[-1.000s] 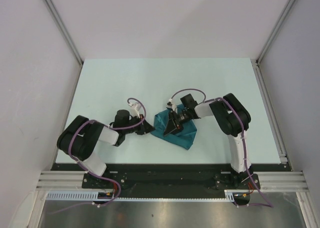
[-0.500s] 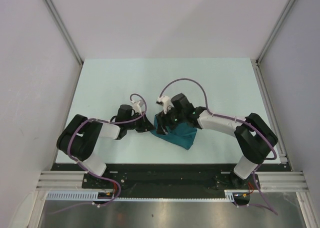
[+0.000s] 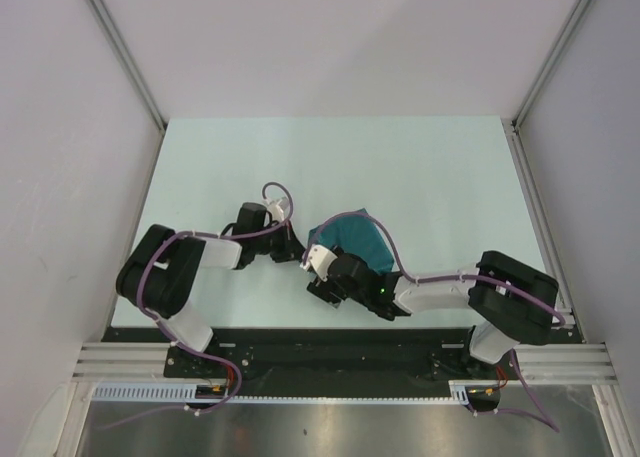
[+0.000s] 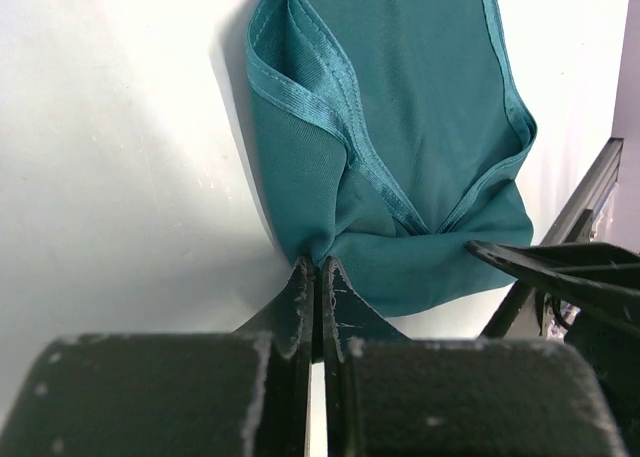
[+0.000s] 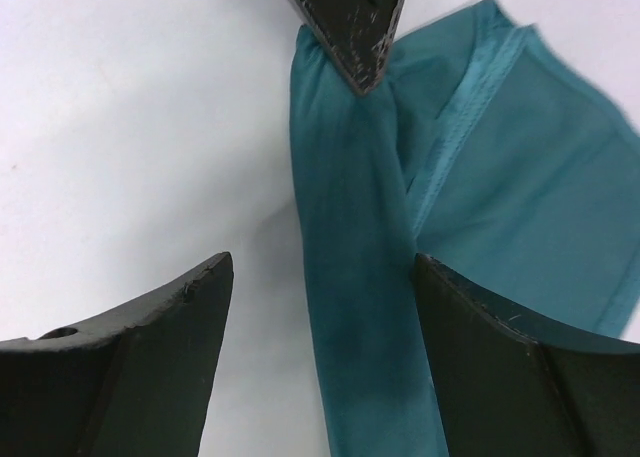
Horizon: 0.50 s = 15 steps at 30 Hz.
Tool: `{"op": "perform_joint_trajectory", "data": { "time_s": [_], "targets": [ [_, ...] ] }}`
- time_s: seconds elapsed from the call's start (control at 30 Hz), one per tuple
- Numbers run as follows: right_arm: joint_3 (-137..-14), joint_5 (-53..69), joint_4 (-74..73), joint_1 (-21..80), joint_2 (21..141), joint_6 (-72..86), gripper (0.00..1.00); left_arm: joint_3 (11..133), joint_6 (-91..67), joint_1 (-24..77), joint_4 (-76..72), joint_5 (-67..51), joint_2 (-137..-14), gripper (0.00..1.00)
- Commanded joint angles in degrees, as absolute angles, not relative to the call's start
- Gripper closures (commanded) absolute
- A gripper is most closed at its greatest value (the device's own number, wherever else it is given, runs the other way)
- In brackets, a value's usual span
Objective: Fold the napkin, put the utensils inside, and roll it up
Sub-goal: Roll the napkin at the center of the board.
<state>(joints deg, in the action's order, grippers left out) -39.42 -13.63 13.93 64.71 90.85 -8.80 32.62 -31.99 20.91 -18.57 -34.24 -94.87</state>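
Observation:
The teal napkin (image 3: 357, 239) lies bunched and folded at the middle of the table. In the left wrist view the napkin (image 4: 400, 127) shows doubled hems. My left gripper (image 4: 315, 265) is shut on its near corner; it sits at the napkin's left edge in the top view (image 3: 297, 251). My right gripper (image 5: 322, 262) is open, its jaws straddling a narrow bunched strip of napkin (image 5: 365, 317) without pinching it. It sits at the napkin's near-left side in the top view (image 3: 320, 280). The left fingertips (image 5: 350, 32) pinch the strip's far end. The fork is out of view.
The pale table (image 3: 200, 167) has a metal rail along its right edge (image 3: 540, 227) and a black strip along the front edge (image 3: 330, 337). The right forearm (image 3: 440, 289) lies low along the front, close to the napkin.
The right wrist turned with its fingertips almost in place at the napkin's near-left side, jaws now open. The napkin shifted and reshaped. The left gripper stayed pinched on the corner.

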Motion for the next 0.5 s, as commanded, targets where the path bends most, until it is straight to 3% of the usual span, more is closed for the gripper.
{"op": "perform_joint_trajectory", "data": {
  "time_s": [0.0,0.17,0.47],
  "targets": [
    [-39.81,-24.96,19.16,67.32,92.80,-13.88,0.23,34.19,-30.41,20.48,-15.12,-34.45,-96.42,1.00],
    [-40.95,-26.54,17.85,67.32,96.06,-14.85,0.27,34.98,-30.41,20.30,-14.33,-34.98,-96.77,1.00],
    [-42.80,-25.85,13.10,66.09,100.19,-13.10,0.51,36.56,-30.15,20.30,-13.18,-35.42,-96.94,1.00]
  ]
}}
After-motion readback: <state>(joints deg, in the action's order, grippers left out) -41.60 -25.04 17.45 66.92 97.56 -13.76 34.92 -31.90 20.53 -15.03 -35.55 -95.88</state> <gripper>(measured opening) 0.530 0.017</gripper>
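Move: The rolled near edge of the napkin runs between the right hand's open fingers, its nearest stretch about 2 cm ahead, level sideways and 2 cm below. The left fingers, holding the roll's left end, are some 5 cm ahead and 4 cm left of the right hand; the flat sheet's middle is about 10 cm ahead and 5 cm right of it. From the left hand, that stretch lies about 3 cm back and 4 cm to the right. Forward about 2 cm and down about 1 cm, the right hand eases onto the napkin's rolled edge, turning some 10 degrees clockwise so its fingers point more forward; they straddle the roll and close about a third of their gap around it. The left hand stays in place and keeps its pinch on the roll's left end. ##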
